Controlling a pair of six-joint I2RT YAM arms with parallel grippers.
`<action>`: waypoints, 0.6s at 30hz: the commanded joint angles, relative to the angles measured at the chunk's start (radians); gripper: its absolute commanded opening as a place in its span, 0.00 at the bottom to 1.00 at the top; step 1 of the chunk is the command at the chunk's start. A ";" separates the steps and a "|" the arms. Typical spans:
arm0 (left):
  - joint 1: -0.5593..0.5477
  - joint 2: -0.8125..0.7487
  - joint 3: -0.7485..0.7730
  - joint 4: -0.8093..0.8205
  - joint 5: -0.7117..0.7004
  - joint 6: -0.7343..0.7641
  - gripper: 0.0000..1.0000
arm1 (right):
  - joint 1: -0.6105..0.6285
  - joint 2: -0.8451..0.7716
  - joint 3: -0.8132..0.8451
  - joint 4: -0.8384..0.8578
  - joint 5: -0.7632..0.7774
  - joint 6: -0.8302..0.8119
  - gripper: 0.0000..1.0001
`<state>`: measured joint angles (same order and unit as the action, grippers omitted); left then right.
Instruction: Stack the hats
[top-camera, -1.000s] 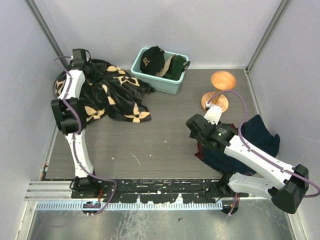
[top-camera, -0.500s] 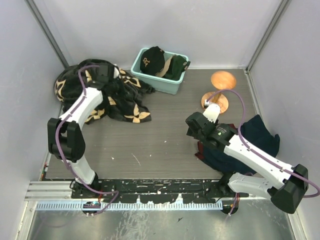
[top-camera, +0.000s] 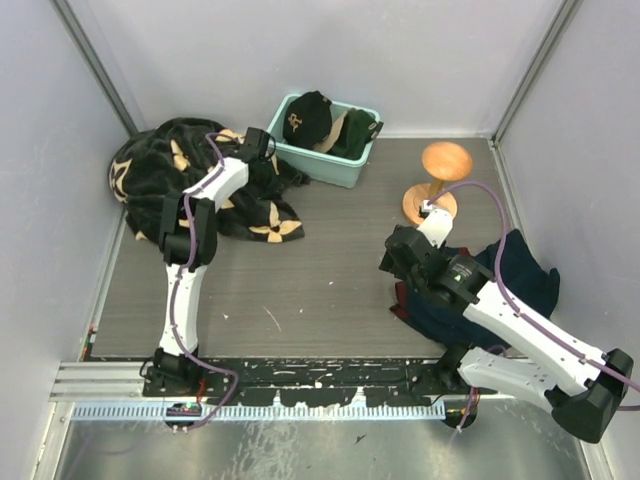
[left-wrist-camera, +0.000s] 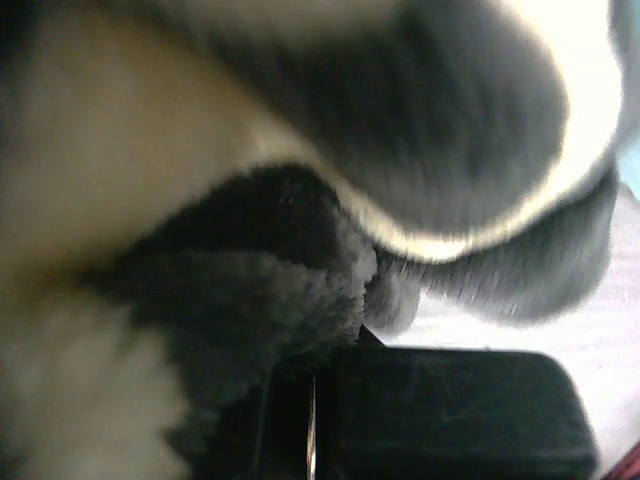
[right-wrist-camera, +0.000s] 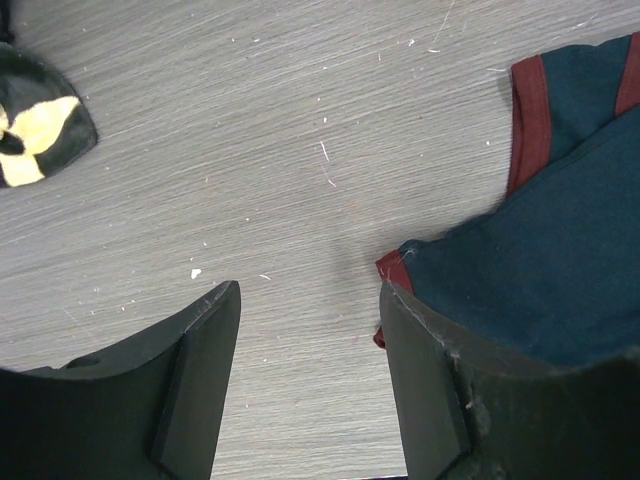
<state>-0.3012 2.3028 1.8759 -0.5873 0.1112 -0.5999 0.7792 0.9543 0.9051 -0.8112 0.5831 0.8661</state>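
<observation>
A black cap with a tan logo (top-camera: 305, 117) and a dark green cap (top-camera: 356, 136) lie in a teal bin (top-camera: 322, 166) at the back, with a strip of tan cap (top-camera: 331, 134) between them. My left gripper (top-camera: 258, 143) is shut at the blanket's right edge, just left of the bin. In the left wrist view its jaws (left-wrist-camera: 316, 372) are pressed together with fuzzy black and tan blanket (left-wrist-camera: 250, 270) right in front. My right gripper (top-camera: 398, 258) (right-wrist-camera: 310, 292) stands open over bare table, nothing between its fingers.
The black blanket with tan flowers (top-camera: 165, 165) covers the back left; one corner (right-wrist-camera: 35, 115) shows in the right wrist view. A navy cloth with red trim (top-camera: 520, 272) (right-wrist-camera: 560, 260) lies beside the right fingers. A wooden stand (top-camera: 440, 178) rises at the back right.
The left arm swept from the far left corner across the blanket to its right edge by the bin, gripper opening and shutting again on the way. The right arm shifted slightly right.
</observation>
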 joint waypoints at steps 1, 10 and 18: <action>0.107 0.147 0.227 -0.170 -0.203 0.048 0.00 | -0.008 -0.055 0.015 -0.023 0.048 -0.008 0.64; 0.386 0.386 0.659 -0.329 -0.256 0.076 0.00 | -0.012 -0.093 0.007 -0.107 0.080 0.032 0.64; 0.471 0.385 0.734 -0.197 -0.167 0.060 0.01 | -0.011 -0.015 0.058 -0.092 0.066 0.021 0.64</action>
<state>-0.0029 2.6610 2.5801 -0.8375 0.1314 -0.5869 0.7704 0.9005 0.9070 -0.9161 0.6239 0.8783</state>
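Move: The shut left fingertips are already down in the right-hand part of the dark blanket; the blanket's middle is some 16 cm to their left, about level fore and aft. The teal box stands roughly 13 cm right of this hand and 8 cm farther out, with the black hat in it about 9 cm right and 12 cm out, a little above. From the raised right hand the blanket's middle lies some 49 cm left, 28 cm ahead and 15 cm down. Sweep the left gripper with its fingers kept shut about 15 cm to the left and 12 cm forward, away from the teal box, pushing the loose right-hand part of the blanket along towards the far left corner. Turn the hand about 15 degrees counter-clockwise on the way and let it rise a couple of centimetres towards the end. Let the open right hand only drift slightly to the right above the table. ##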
